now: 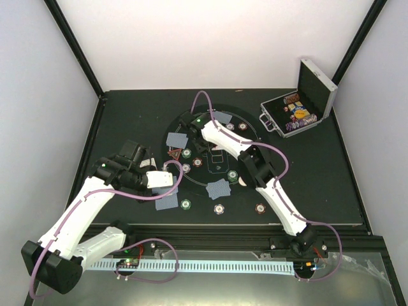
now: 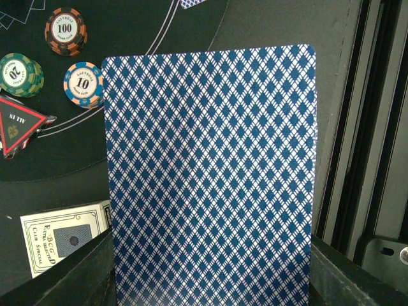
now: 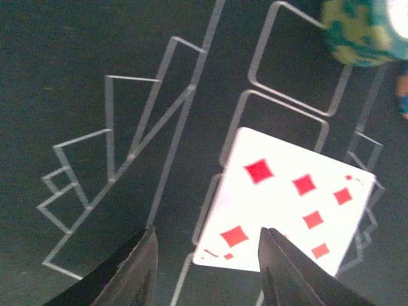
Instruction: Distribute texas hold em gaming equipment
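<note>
My left gripper (image 1: pixel 164 183) is shut on a stack of blue-diamond-backed playing cards (image 2: pixel 210 172) that fills the left wrist view, held over the mat's left edge. My right gripper (image 3: pixel 207 261) stands open low over the round black mat (image 1: pixel 237 197), with nothing between its fingers. A face-up card with red diamonds (image 3: pixel 293 197) lies on the mat's white outlines, just beside the right finger (image 3: pixel 287 268). Face-down cards (image 1: pixel 221 189) lie at the mat's near, left (image 1: pixel 178 139) and far sides. Chips (image 1: pixel 185 204) sit around the rim. A red triangle marker (image 2: pixel 19 124) lies by three chips (image 2: pixel 83 83).
An open silver case (image 1: pixel 299 111) with several chips stands at the back right. A card box (image 2: pixel 64 236) lies under the left wrist. A green chip (image 3: pixel 360 32) sits beyond the face-up card. A black rail (image 1: pixel 255 231) runs along the table's near edge.
</note>
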Controlling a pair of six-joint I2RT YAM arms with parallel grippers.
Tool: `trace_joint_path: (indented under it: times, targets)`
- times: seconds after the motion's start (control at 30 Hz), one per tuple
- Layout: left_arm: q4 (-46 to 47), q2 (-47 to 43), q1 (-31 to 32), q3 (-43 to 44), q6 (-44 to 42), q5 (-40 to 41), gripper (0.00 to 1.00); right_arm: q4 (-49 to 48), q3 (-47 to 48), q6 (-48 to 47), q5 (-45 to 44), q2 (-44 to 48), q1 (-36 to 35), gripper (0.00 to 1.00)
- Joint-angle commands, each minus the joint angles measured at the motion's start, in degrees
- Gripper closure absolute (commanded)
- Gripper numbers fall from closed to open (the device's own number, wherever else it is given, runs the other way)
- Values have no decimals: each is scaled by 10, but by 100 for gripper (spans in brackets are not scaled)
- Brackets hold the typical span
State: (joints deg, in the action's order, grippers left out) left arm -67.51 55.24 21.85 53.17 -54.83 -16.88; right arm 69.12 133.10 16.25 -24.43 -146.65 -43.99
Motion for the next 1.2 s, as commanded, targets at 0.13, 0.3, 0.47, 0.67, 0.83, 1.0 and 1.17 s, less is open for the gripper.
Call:
trace_joint_path:
  times: [0.13, 0.3, 0.47, 0.67, 0.83, 1.0, 1.17]
  targets:
    - [-7, -2, 1, 26, -1, 3, 98, -109, -78, 51, 208, 115, 35, 46]
    - [-7, -1, 1, 28, -1, 1, 98, -214, -236, 89, 306, 266, 59, 38]
    - [-3, 1, 1, 27, 0, -2, 98, -375, -452, 155, 468, 424, 62, 27]
    - [-1, 7, 1, 31, 1, -5, 99, -662, -739, 329, 626, 571, 46, 19]
    - [0, 5, 1, 28, -1, -2, 98, -761, -800, 399, 643, 600, -20, 19]
    - [-1, 5, 1, 29, -1, 0, 99, -830, -805, 443, 652, 573, -60, 20]
    - [-2, 4, 1, 30, 0, 0, 98, -864, -784, 466, 657, 537, -87, 21]
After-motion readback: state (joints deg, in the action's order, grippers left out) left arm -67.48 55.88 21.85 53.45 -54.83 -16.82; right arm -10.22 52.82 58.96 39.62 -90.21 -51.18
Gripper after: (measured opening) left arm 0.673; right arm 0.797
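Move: From the right hand the deck, held in the left fingers, lies some 25 cm back, 17 cm to the left and 12 cm up; the freshly dealt face-up card lies about 3 cm ahead, 3 cm right and 2 cm below. Down on the mat, the orange chips are about 6 cm back and 5 cm left of the right hand, the blue chips 8 cm back and 10 cm left. The deck's middle sits about 3 cm right of the left hand and 1 cm below it. Empty and already partly open, the right hand slips a centimetre or two farther left beside the face-up card, then lifts off and swings back towards the deck, ending about 24 cm back, 15 cm higher and 10 cm to the left, with a dip of some 4 cm late in the sweep before it rises again. On the way the fingers spread from about half to four-fifths open and the wrist rolls nearly 90 degrees, left side rising, so that they turn from pointing down to pointing left and slightly down at the deck's near edge, still short of touching it, while the left hand keeps the deck pinched by its sides and stays in place. ##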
